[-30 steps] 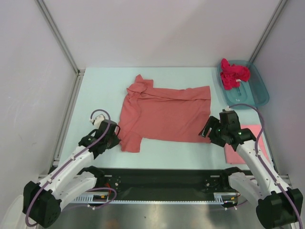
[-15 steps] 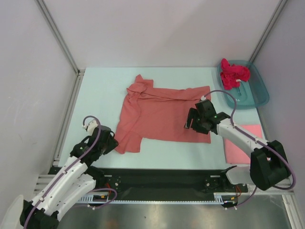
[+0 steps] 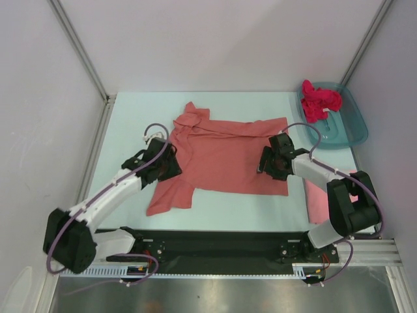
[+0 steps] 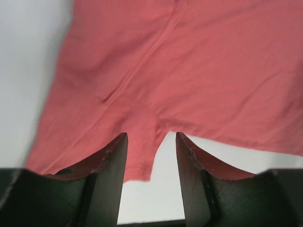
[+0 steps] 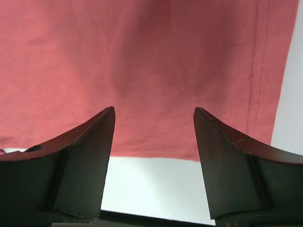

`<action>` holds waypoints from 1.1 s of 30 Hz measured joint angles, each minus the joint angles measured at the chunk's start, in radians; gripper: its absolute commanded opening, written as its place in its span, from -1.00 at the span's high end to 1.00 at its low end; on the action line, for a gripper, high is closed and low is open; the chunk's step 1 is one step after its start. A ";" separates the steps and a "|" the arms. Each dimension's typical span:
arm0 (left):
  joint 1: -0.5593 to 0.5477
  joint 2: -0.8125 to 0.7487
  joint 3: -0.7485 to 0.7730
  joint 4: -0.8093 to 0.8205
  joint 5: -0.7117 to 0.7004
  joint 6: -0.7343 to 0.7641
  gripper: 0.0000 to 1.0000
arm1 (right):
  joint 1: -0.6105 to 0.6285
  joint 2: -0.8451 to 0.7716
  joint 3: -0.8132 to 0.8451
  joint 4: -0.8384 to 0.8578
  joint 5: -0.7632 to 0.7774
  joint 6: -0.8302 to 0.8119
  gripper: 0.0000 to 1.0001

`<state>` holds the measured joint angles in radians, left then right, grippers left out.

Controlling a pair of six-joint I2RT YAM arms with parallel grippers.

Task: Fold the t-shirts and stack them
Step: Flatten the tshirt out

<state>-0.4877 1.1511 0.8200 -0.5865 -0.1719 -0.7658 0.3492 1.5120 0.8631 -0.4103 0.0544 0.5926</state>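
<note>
A salmon-coral t-shirt (image 3: 225,153) lies spread flat mid-table, collar bunched at its far left. My left gripper (image 3: 171,166) hovers open over its left sleeve; in the left wrist view the sleeve hem (image 4: 142,156) lies between the open fingers of that gripper (image 4: 151,142). My right gripper (image 3: 266,163) is open over the shirt's lower right part; the right wrist view shows the cloth (image 5: 142,61) and its near hem just ahead of this gripper (image 5: 154,116). A lighter pink t-shirt (image 3: 315,203) lies folded at the right, partly under the right arm. The magenta t-shirt (image 3: 319,101) sits crumpled in the tub.
A teal plastic tub (image 3: 348,130) stands at the far right corner. Metal frame posts and white walls close in the table at left, right and back. The black rail with both arm bases runs along the near edge.
The left arm moved a little right and away from me over the shirt's left sleeve and its jaws opened. The right arm moved left and away from me onto the shirt's lower right part.
</note>
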 measured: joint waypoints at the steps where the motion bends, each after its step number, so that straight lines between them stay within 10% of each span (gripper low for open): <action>1: 0.001 0.054 0.023 0.020 0.012 0.013 0.01 | -0.008 0.010 0.000 0.005 -0.001 0.000 -0.42; 23: 0.138 0.827 0.497 0.232 0.162 0.069 0.02 | -0.217 0.339 0.304 0.048 -0.006 -0.031 -0.43; 33: 0.153 0.576 0.314 0.231 0.151 0.140 -0.03 | -0.208 0.416 0.436 -0.015 0.085 -0.114 -0.60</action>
<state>-0.3347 1.7267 1.1336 -0.3553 -0.0212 -0.6258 0.1413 1.9282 1.2987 -0.4252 0.1390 0.4789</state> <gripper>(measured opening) 0.510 0.766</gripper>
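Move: The t-shirt lies spread beneath both hands. From the right hand, its middle is about 9 cm ahead, 23 cm left and 3 cm down, and its near right corner some 9 cm back and 8 cm right. From the left hand, the shirt's middle is about 13 cm ahead, 26 cm right and 10 cm down; the near left sleeve lies 9 cm back and 3 cm left, the bunched far-left corner roughly 35 cm ahead and 11 cm right. Right fingers, kept open, settle about 2 cm onto the t-shirt and push its cloth forward some 13 cm, veering right with a slight clockwise turn, and are still in the bunched cloth at the end. The left hand drops about 9 cm and sweeps low and forward, dragging the left part along, then lifts and draws back about 5 cm; its fingers stay half open. ##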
